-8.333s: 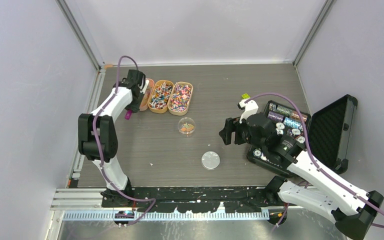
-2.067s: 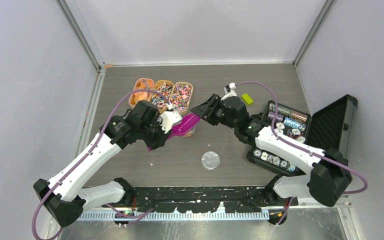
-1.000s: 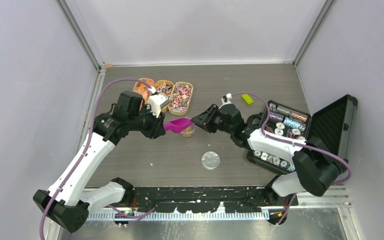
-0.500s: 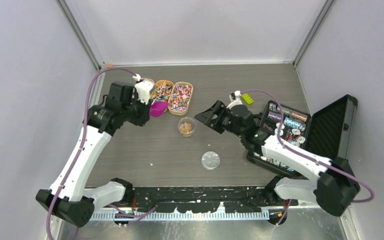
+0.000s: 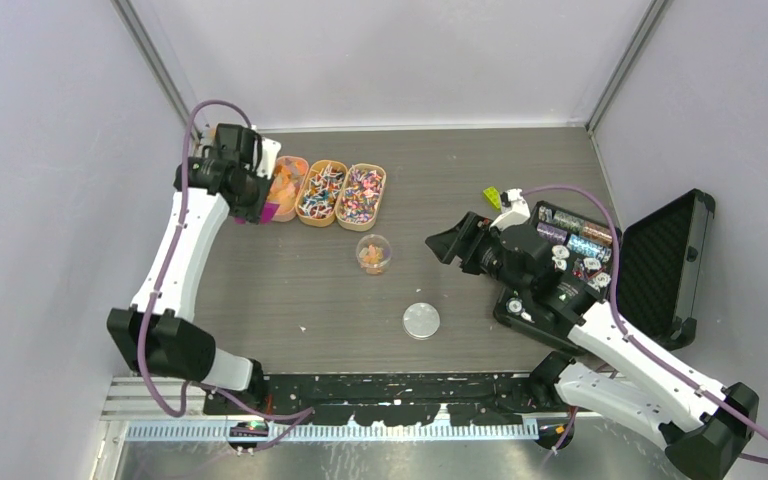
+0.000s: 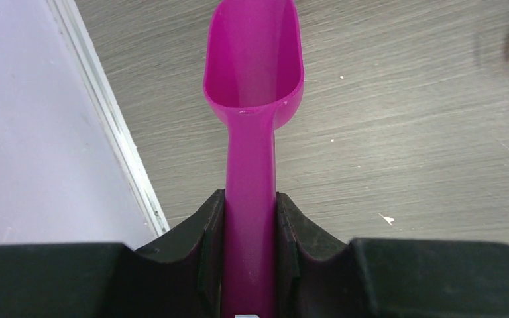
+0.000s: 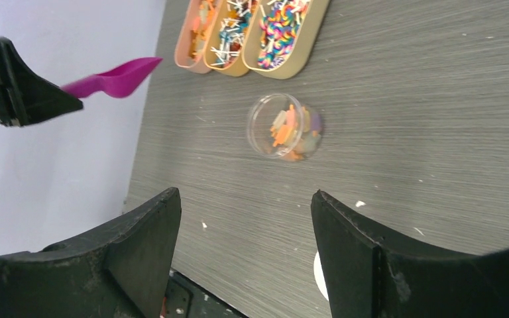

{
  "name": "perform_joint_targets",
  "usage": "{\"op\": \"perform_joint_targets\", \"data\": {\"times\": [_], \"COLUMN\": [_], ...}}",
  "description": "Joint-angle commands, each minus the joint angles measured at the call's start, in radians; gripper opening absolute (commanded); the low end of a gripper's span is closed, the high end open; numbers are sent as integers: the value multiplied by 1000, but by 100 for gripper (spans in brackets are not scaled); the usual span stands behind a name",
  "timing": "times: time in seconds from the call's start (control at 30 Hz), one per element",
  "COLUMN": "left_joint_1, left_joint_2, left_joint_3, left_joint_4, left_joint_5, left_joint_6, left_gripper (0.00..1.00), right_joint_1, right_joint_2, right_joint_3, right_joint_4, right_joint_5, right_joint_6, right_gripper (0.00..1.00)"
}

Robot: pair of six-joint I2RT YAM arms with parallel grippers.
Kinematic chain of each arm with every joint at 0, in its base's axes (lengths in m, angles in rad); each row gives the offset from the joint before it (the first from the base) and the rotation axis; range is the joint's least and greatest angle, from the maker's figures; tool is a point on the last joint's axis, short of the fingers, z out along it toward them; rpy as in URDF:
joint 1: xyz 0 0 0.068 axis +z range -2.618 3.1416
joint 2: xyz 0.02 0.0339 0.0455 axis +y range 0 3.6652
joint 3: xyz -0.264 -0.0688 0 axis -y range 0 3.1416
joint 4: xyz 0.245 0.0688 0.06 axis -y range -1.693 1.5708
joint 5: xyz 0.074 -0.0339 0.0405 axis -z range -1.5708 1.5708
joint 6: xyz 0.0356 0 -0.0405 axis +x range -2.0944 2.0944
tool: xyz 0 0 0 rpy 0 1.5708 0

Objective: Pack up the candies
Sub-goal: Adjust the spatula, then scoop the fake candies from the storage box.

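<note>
Three tan trays of candies stand at the back left: orange ones (image 5: 287, 184), and mixed ones (image 5: 322, 191) (image 5: 360, 194). A small clear cup (image 5: 373, 253) with mostly orange candies stands mid-table; it also shows in the right wrist view (image 7: 286, 126). My left gripper (image 5: 252, 196) is shut on the handle of a magenta scoop (image 6: 255, 59), held left of the orange tray; the scoop's bowl is empty. My right gripper (image 5: 447, 245) is open and empty, right of the cup and apart from it (image 7: 244, 194).
A round clear lid (image 5: 421, 320) lies in front of the cup. An open black case (image 5: 660, 262) of poker chips stands at the right. A yellow-green brick (image 5: 491, 197) lies behind the right gripper. The left wall rail (image 6: 109, 112) runs close to the scoop.
My left arm has swung the scoop from over the cup back to the left, past the trays. My right gripper has drawn back to the right, away from the cup.
</note>
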Motion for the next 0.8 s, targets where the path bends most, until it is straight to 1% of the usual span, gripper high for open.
{"op": "perform_joint_targets", "data": {"times": [0.0, 0.23, 0.5, 0.77], "left_joint_1": [22, 29, 29, 29], "left_joint_2": [62, 220, 327, 421], "left_joint_3": [93, 237, 297, 342], "left_joint_4": [-16, -66, -68, -67], "left_joint_5": [-65, -73, -45, -54], "left_joint_6": [47, 84, 103, 112], "left_gripper": [0, 0, 0, 0], "right_joint_1": [5, 4, 4, 5], "right_joint_2": [-13, 11, 56, 62], "right_joint_3": [53, 60, 97, 96], "right_joint_4": [-66, -69, -68, -53], "right_joint_5": [51, 62, 68, 74], "right_joint_6": [-74, -85, -101, -91], "right_gripper": [77, 77, 76, 76]}}
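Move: The left hand already holds the spatula, and the peach tray of orange gummies it is being taken to has its middle about 16 cm ahead, 3 cm to the right and 20 cm below. From that hand, the lollipop tray is also about 16 cm ahead but 12 cm right, and the clear jar is roughly level with it and 25 cm right, both about 20 cm down. From the empty right hand, the peach tray lies some 24 cm ahead, 39 cm left and 21 cm below. Keeping its unchanged pinch on the spatula's handle, the left hand carries it forward about 7 cm towards the peach tray, first almost level with a slight drift to the left, then sinking some 4 cm over the second half while still going forward. On the way the wrist tips the fingers and the scoop end about 10 degrees farther down and rolls a little so its left side rises, while the right hand hangs back open and empty, settling only a centimetre or two lower. ##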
